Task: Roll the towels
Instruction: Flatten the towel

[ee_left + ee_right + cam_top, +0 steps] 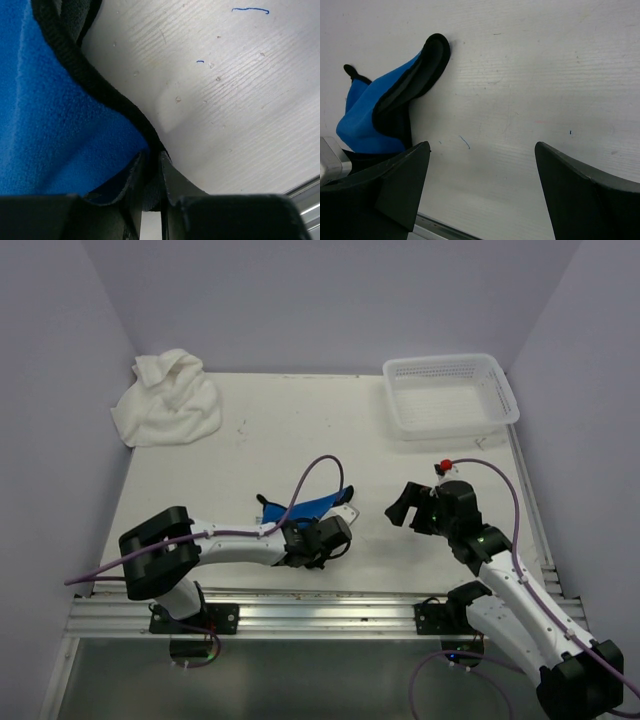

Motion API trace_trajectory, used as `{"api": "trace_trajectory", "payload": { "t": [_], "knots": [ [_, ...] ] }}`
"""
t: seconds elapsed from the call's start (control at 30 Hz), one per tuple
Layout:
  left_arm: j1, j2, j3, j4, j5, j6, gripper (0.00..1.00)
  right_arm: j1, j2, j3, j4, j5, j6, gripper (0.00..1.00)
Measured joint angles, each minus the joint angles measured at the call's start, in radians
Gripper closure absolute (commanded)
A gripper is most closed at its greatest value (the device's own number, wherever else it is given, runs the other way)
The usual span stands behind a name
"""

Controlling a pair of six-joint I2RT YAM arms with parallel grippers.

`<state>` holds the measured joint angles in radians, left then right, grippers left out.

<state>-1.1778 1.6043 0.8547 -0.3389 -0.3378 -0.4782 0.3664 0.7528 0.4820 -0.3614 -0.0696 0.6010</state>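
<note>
The small blue towel (318, 504) with a black hem lies bunched near the table's front centre. My left gripper (330, 540) sits at its near end. In the left wrist view, the left gripper (152, 167) has its fingers nearly together, pinching the black hem of the blue towel (50, 125). My right gripper (405, 508) hovers to the right of the cloth. It stands wide open (481, 146) over bare table, with the blue towel (365, 125) off to its left. The large white towel (167, 400) lies crumpled at the back left corner.
A white perforated basket (445, 361) stands at the back right. The white table (300, 430) is walled on the left, back and right. A metal rail (300, 610) runs along its near edge.
</note>
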Motion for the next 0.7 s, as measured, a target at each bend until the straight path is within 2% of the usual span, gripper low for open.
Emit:
{"api": "trace_trajectory", "payload": {
  "t": [0.1,0.23,0.47,0.7],
  "knots": [
    [-0.004,0.002,0.004,-0.009,-0.008,-0.001,0.87,0.0,0.0,-0.002,0.003,0.0,0.0,0.1],
    [-0.009,0.002,0.006,-0.022,-0.011,-0.001,1.0,0.0,0.0,-0.003,0.009,0.0,0.0,0.1],
    [-0.014,-0.016,0.024,-0.06,-0.018,-0.001,1.0,0.0,0.0,-0.004,0.011,0.0,0.001,0.1],
    [-0.028,-0.177,0.075,-0.127,-0.059,-0.001,1.0,0.0,0.0,-0.004,0.011,0.0,0.002,0.1]
  ]
}}
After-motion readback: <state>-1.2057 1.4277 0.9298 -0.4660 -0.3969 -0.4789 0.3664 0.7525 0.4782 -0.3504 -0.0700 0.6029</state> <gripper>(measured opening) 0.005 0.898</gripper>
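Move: The blue towel's near right corner, with its black hem, is right at the left hand, already between the partly open fingertips. The bunched towel's middle is about 8 cm ahead and 4 cm left of that hand. Its far right corner is some 14 cm ahead and 5 cm right, its far left corner about 12 cm ahead and 14 cm left. From the right hand, the near right corner is about 17 cm left, 6 cm back and 10 cm below. The towel's near right hem is pinched as the left fingers, hardly shifting, close fully on it low at the table. The left hand then lifts the hem almost straight up by about 7 cm, gaining speed, with only a slight tilt of the wrist and the fingers kept shut. ##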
